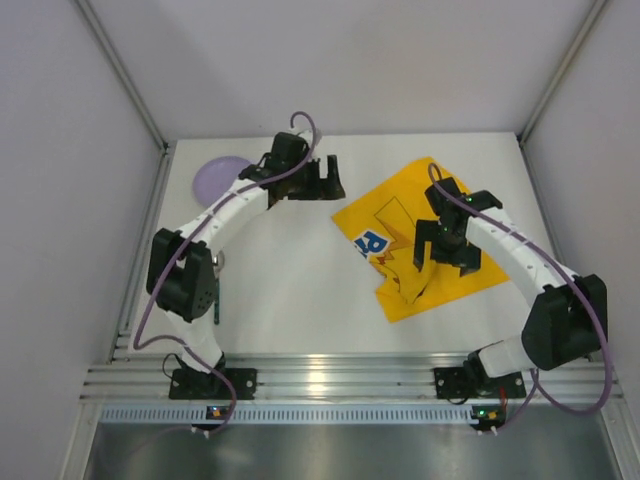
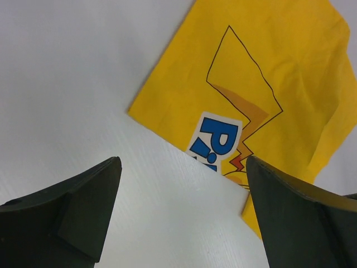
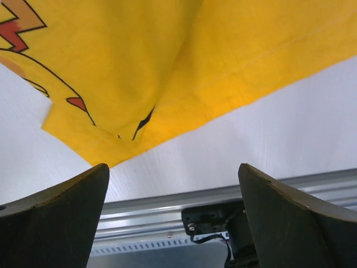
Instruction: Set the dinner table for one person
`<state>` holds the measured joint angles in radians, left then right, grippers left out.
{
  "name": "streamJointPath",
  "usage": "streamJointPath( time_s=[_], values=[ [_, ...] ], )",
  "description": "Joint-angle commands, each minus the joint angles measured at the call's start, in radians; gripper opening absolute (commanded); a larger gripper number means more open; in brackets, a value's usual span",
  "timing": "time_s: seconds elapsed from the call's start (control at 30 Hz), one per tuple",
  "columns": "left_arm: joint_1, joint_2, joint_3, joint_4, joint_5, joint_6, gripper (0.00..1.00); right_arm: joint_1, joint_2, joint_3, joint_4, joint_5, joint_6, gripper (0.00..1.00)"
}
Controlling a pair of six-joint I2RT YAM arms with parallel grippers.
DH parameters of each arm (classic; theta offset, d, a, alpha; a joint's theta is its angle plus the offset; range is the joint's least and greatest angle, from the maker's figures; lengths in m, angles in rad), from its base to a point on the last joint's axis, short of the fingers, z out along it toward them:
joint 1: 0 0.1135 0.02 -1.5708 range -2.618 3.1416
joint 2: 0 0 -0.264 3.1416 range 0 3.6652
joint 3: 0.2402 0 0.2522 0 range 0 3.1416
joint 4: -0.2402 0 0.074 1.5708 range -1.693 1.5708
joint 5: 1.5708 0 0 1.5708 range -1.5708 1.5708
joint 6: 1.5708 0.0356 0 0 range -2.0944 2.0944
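The white dinner table [image 1: 290, 290] carries a yellow cartoon-print cloth [image 1: 400, 215] at its right middle, lying askew with its near part folded over and rumpled. My left gripper [image 1: 328, 180] is open and empty at the back middle, left of the cloth's far corner. In the left wrist view the cloth [image 2: 268, 84] lies beyond my open left gripper [image 2: 184, 162], over bare table [image 2: 72, 84]. My right gripper [image 1: 440, 260] is open above the cloth's near fold. In the right wrist view the cloth [image 3: 167, 56] lies just past my right gripper [image 3: 174, 167], not touching.
A lilac plate [image 1: 215, 180] sits at the back left, partly hidden by my left arm. A small shiny thing [image 1: 218, 262] shows beside my left arm's elbow. Grey walls close in the table. An aluminium rail [image 1: 340, 375] with the arm bases runs along the near edge.
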<state>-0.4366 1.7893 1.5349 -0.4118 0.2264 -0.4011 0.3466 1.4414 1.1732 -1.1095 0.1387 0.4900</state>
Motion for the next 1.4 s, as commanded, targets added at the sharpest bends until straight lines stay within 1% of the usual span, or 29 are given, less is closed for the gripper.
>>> streamJointPath(
  time_s=[0.0,0.1,0.13,0.2,0.23,0.27,0.3,0.33,0.37,0.4,0.43,0.47,0.57,0.7,0.73,0.8,0.83,0.87,0.93,0.97,1.0,1.03,1.07,1.2,1.27,1.37],
  values=[
    [-0.037,0.091,0.079,0.007,-0.012,0.042,0.99,-0.008,-0.065,-0.004,-0.067,0.081,0.002,1.00],
    [-0.080,0.217,0.184,-0.013,-0.013,0.064,0.99,-0.009,-0.097,-0.006,-0.070,0.062,0.025,1.00],
    [-0.085,0.254,0.247,-0.022,-0.022,0.070,0.99,-0.011,-0.107,-0.009,-0.075,0.062,0.031,1.00],
    [-0.096,0.343,0.303,-0.032,-0.058,0.085,0.99,-0.011,-0.136,-0.017,-0.092,0.076,0.030,1.00],
    [-0.096,0.370,0.359,-0.038,-0.064,0.090,0.99,-0.015,-0.150,-0.024,-0.111,0.090,0.025,1.00],
    [-0.097,0.399,0.391,-0.044,-0.071,0.096,0.99,-0.029,-0.165,-0.029,-0.121,0.099,0.021,1.00],
    [-0.097,0.466,0.425,-0.065,-0.073,0.102,0.99,-0.040,-0.197,-0.036,-0.127,0.107,0.018,1.00],
    [-0.097,0.499,0.498,-0.080,-0.075,0.111,0.99,-0.053,-0.213,-0.056,-0.133,0.108,0.012,1.00],
    [-0.099,0.540,0.539,-0.099,-0.079,0.120,0.98,-0.089,-0.228,-0.067,-0.138,0.104,0.006,1.00],
    [-0.102,0.608,0.620,-0.140,-0.073,0.130,0.98,-0.112,-0.252,-0.079,-0.138,0.092,-0.001,1.00],
    [-0.105,0.640,0.655,-0.157,-0.071,0.140,0.97,-0.135,-0.263,-0.102,-0.132,0.075,-0.011,1.00],
    [-0.108,0.662,0.678,-0.169,-0.081,0.154,0.96,-0.174,-0.274,-0.109,-0.127,0.061,-0.014,1.00],
    [-0.117,0.694,0.680,-0.159,-0.081,0.159,0.96,-0.236,-0.291,-0.099,-0.128,0.027,-0.030,1.00],
    [-0.125,0.720,0.677,-0.162,-0.058,0.162,0.91,-0.290,-0.277,-0.099,-0.127,0.001,-0.044,1.00],
    [-0.129,0.723,0.677,-0.162,-0.049,0.160,0.85,-0.294,-0.273,-0.098,-0.127,0.002,-0.044,1.00],
    [-0.136,0.734,0.677,-0.165,-0.009,0.154,0.77,-0.304,-0.265,-0.093,-0.128,0.005,-0.042,1.00],
    [-0.139,0.736,0.673,-0.163,0.005,0.151,0.67,-0.307,-0.262,-0.093,-0.130,0.010,-0.036,1.00],
    [-0.143,0.737,0.666,-0.163,0.039,0.145,0.62,-0.316,-0.262,-0.092,-0.130,0.013,-0.031,1.00],
    [-0.157,0.736,0.647,-0.165,0.059,0.142,0.55,-0.327,-0.260,-0.102,-0.128,0.012,-0.019,1.00],
    [-0.162,0.736,0.640,-0.163,0.065,0.142,0.46,-0.339,-0.259,-0.107,-0.124,0.009,-0.013,1.00],
    [-0.169,0.737,0.627,-0.165,0.082,0.142,0.41,-0.337,-0.260,-0.113,-0.119,-0.002,-0.010,1.00],
    [-0.174,0.739,0.622,-0.166,0.086,0.139,0.30,-0.372,-0.260,-0.130,-0.110,-0.010,0.001,1.00],
    [-0.175,0.742,0.622,-0.167,0.097,0.124,0.00,-0.377,-0.256,-0.142,-0.084,-0.027,0.007,1.00],
    [-0.169,0.717,0.610,-0.173,0.114,0.094,0.00,-0.402,-0.213,-0.231,0.006,-0.106,0.050,1.00],
    [-0.162,0.667,0.596,-0.157,0.097,0.076,0.00,-0.425,-0.179,-0.289,0.074,-0.167,0.085,1.00],
    [-0.131,0.601,0.571,-0.151,0.088,0.055,0.00,-0.442,-0.145,-0.345,0.132,-0.168,0.139,1.00]
  ],
)
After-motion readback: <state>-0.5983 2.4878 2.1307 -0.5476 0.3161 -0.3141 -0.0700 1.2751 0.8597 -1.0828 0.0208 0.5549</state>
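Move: From the left hand, the yellow cloth's middle lies about 26 cm to the right, 6 cm back and 16 cm below; its left corner is only some 4 cm right and 3 cm ahead. The metal cup stands roughly 12 cm left and 9 cm ahead of the hand, the purple plate 23 cm left and 13 cm ahead. For the right hand, the cloth's middle is about 13 cm ahead, 6 cm left and 9 cm below. The left fingers end up pinching the cloth's far-left edge just beyond its corner. Wide open, the hand sinks about 14 cm while going right and forward, then draws back and right some 6 cm as it shuts on the fabric, turning clockwise. Meanwhile the empty, open right hand swings right and back, rises slightly, then descends, turning clockwise some 25 degrees. ##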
